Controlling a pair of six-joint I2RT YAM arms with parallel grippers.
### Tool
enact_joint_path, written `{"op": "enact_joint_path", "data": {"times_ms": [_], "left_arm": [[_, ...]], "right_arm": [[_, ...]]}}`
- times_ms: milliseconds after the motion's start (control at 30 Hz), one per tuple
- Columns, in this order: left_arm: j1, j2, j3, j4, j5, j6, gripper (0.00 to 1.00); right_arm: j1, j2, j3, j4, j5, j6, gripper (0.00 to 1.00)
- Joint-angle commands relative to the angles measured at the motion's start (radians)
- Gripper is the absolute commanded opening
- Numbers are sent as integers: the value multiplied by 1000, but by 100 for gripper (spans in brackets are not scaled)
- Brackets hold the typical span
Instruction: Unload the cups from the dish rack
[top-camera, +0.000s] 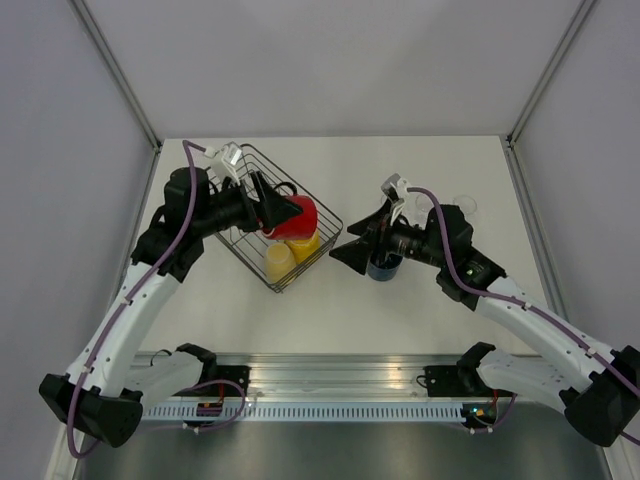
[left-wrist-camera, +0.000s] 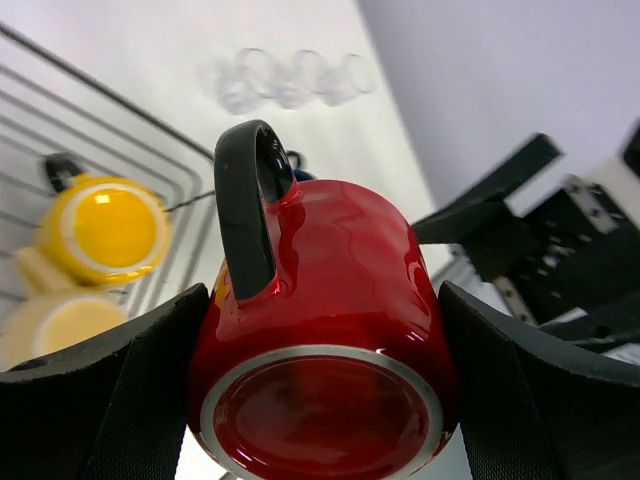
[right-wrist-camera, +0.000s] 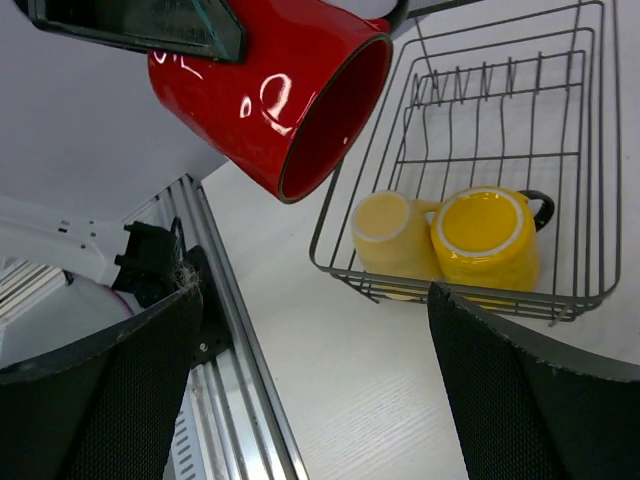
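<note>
My left gripper (left-wrist-camera: 322, 305) is shut on a red mug (left-wrist-camera: 330, 300), gripping its sides, base toward the camera and black handle up. In the top view that red mug (top-camera: 297, 216) hangs over the wire dish rack (top-camera: 325, 215) in my left gripper (top-camera: 288, 213). Two cups lie in the rack's near end: an orange-yellow mug (top-camera: 304, 245) and a pale cream one (top-camera: 279, 262). To the rack's right, my right gripper (top-camera: 347, 253) stands open with nothing in it, above the table. A dark blue mug (top-camera: 383, 267) stands on the table under its wrist. From the right wrist I see the red mug (right-wrist-camera: 290, 90) tilted above the rack (right-wrist-camera: 560, 300).
Clear glass tumblers (top-camera: 465, 205) stand on the table at the back right, also in the left wrist view as tumblers (left-wrist-camera: 290, 78). Upright tines (right-wrist-camera: 480, 85) line the rack's far end. A metal rail (top-camera: 330, 385) runs along the table's near edge by the arm bases.
</note>
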Motion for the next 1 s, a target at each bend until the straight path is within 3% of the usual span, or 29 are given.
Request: {"op": "enact_joint_path", "data": {"times_ms": [0, 100, 267, 433, 533, 633, 933, 967], "left_arm": [[-7, -60, -60, 278, 267, -162, 2], [-15, -76, -117, 420, 343, -271, 2], [-54, -93, -217, 693, 378, -476, 2], [-85, -93, -272, 775, 342, -579, 2], [-104, -87, -304, 851, 332, -630, 2], [-130, -73, -332, 925, 325, -706, 2], [-214, -28, -351, 968, 262, -748, 2], [-219, -28, -351, 967, 257, -750, 2]], "right_arm": [[3, -38, -73, 280, -180, 67, 97], [3, -56, -142, 510, -226, 143, 97], [4, -30, -118, 563, -310, 191, 95], [4, -12, -133, 745, -347, 289, 89], [6, -1, -123, 772, -364, 303, 84], [11, 10, -120, 816, -388, 326, 78], [41, 50, -109, 908, -431, 360, 57], [41, 47, -113, 908, -433, 352, 43]]}}
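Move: The left hand already holds the red cup, its middle about 1 cm ahead and 1 cm right; the open right gripper waits about 15 cm right, 4 cm back and 3 cm lower. From the right hand the red cup lies some 14 cm left, 5 cm ahead and 2 cm up; the racked yellow cup lies 12 cm left, 11 cm ahead and 16 cm below; the blue cup lies 6 cm right, 5 cm ahead and 22 cm below. Left carries the held red cup some 12 cm back-right; right rises and draws back, half-closing at its rim. ##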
